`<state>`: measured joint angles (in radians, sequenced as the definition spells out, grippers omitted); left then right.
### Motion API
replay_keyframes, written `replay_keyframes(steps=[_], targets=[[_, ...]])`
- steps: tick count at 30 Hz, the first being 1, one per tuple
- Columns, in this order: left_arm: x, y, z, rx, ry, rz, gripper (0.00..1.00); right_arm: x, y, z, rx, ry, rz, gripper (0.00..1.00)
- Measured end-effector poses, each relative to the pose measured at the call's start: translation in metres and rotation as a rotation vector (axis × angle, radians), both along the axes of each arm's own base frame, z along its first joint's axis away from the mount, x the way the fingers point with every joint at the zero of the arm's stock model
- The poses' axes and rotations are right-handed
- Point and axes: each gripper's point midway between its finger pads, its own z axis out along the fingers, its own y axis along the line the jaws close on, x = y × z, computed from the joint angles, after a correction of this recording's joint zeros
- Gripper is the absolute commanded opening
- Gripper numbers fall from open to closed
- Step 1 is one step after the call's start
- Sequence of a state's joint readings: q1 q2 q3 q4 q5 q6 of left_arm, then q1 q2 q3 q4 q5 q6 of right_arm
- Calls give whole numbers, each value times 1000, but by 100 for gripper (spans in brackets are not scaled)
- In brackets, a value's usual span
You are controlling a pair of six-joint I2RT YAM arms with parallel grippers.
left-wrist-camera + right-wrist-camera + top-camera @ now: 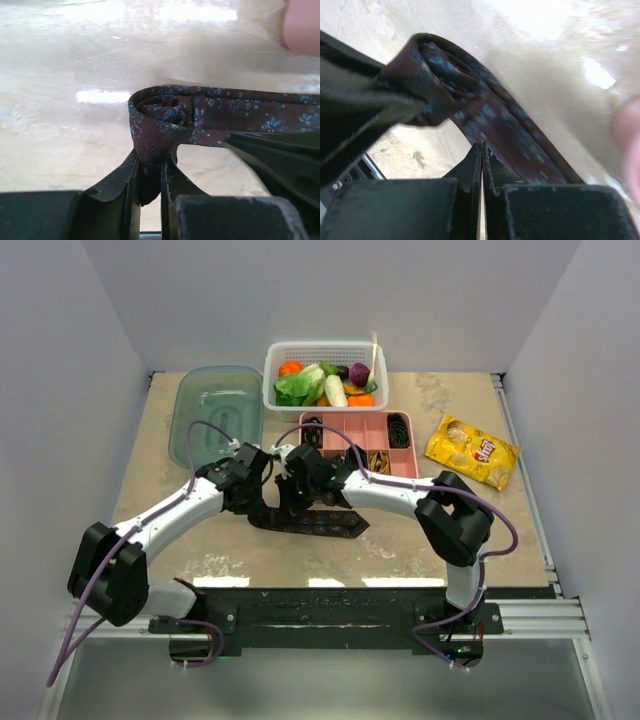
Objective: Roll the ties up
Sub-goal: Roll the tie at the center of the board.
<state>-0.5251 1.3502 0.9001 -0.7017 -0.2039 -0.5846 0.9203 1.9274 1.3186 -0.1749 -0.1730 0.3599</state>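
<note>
A dark brown-maroon tie (320, 524) with small blue flowers lies across the table's middle, its flat length and pointed end running right. My left gripper (268, 492) is shut on its rolled end; in the left wrist view the coil (165, 117) stands just above my pinching fingertips (150, 165). My right gripper (292, 492) faces it closely, jaws shut with nothing seen between them, tips (482, 147) touching the edge of the tie band (495, 120) beside the coil. Black coils (399, 427) and a gold coil (379, 460) sit in the pink tray (350, 430).
A white basket (325, 352) of toy vegetables stands at the back. A clear green lid (215, 410) lies back left. A yellow chip bag (472, 450) lies at the right. Both arms crowd the table's middle.
</note>
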Motion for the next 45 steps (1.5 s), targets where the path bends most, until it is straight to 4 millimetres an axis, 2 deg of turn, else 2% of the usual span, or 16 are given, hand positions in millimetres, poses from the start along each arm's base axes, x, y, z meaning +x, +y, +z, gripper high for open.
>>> replay_keyframes(steps=[4,7,12,16,23,28,30,32,33,35,36,38,39,42,45], targets=[[0,8,-1,112,10,5,0,14,-19,18,20,-25,-50,0],[-3,14,1,195,12,3,0,22,-36,24,17,-38,-91,0],[-2,18,3,315,6,15,0,27,-60,12,-19,-19,-136,0],[-2,17,-3,413,16,13,0,22,-77,-3,-64,4,-159,0],[-4,8,-19,555,31,-22,0,19,-84,-8,-80,16,-165,0],[-6,-1,-24,558,32,-52,1,19,-84,-3,-71,9,-166,0],[-7,-9,-28,521,42,-75,7,20,-85,-3,-71,8,-169,0],[-8,-18,-34,476,52,-89,18,21,-86,-4,-72,9,-171,0],[-8,-21,-36,456,55,-100,28,21,-86,-4,-72,9,-172,0],[-10,-28,-39,418,61,-118,39,20,-86,-4,-72,11,-172,0],[-10,-32,-40,395,61,-127,49,20,-86,-4,-72,11,-171,0],[-12,-41,-42,338,67,-142,57,20,-86,-4,-71,11,-170,0],[-13,-46,-43,313,73,-152,66,20,-86,-4,-71,11,-170,0],[-16,-57,-46,260,85,-173,78,20,-86,-4,-71,12,-170,0],[-18,-63,-45,220,89,-184,82,20,-86,-4,-70,12,-168,0]])
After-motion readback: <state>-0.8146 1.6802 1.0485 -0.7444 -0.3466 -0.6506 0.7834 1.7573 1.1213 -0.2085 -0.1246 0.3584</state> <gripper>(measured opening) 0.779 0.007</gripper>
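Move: The left fingers already hold the tie by its rolled end; the roll's middle is some 2 cm ahead of them, 2 cm to the right and 3 cm down. The middle of the flat strip is about 15 cm to the left hand's right, 2 cm back and 6 cm down. The pink organizer's middle is some 25 cm right and 13 cm ahead. From the right hand the roll is roughly 7 cm left, level fore and aft, and 3 cm below. Rolling over so that its left side rises some 30 degrees, the left hand turns the gripped roll with barely any travel. It then swings right and down about 8 and 5 cm, tilting partly back, and opens wide at the board to let go. The closed right hand meanwhile backs off right by about 8 cm and slightly forward, away from the roll, then holds still beside the organizer. ##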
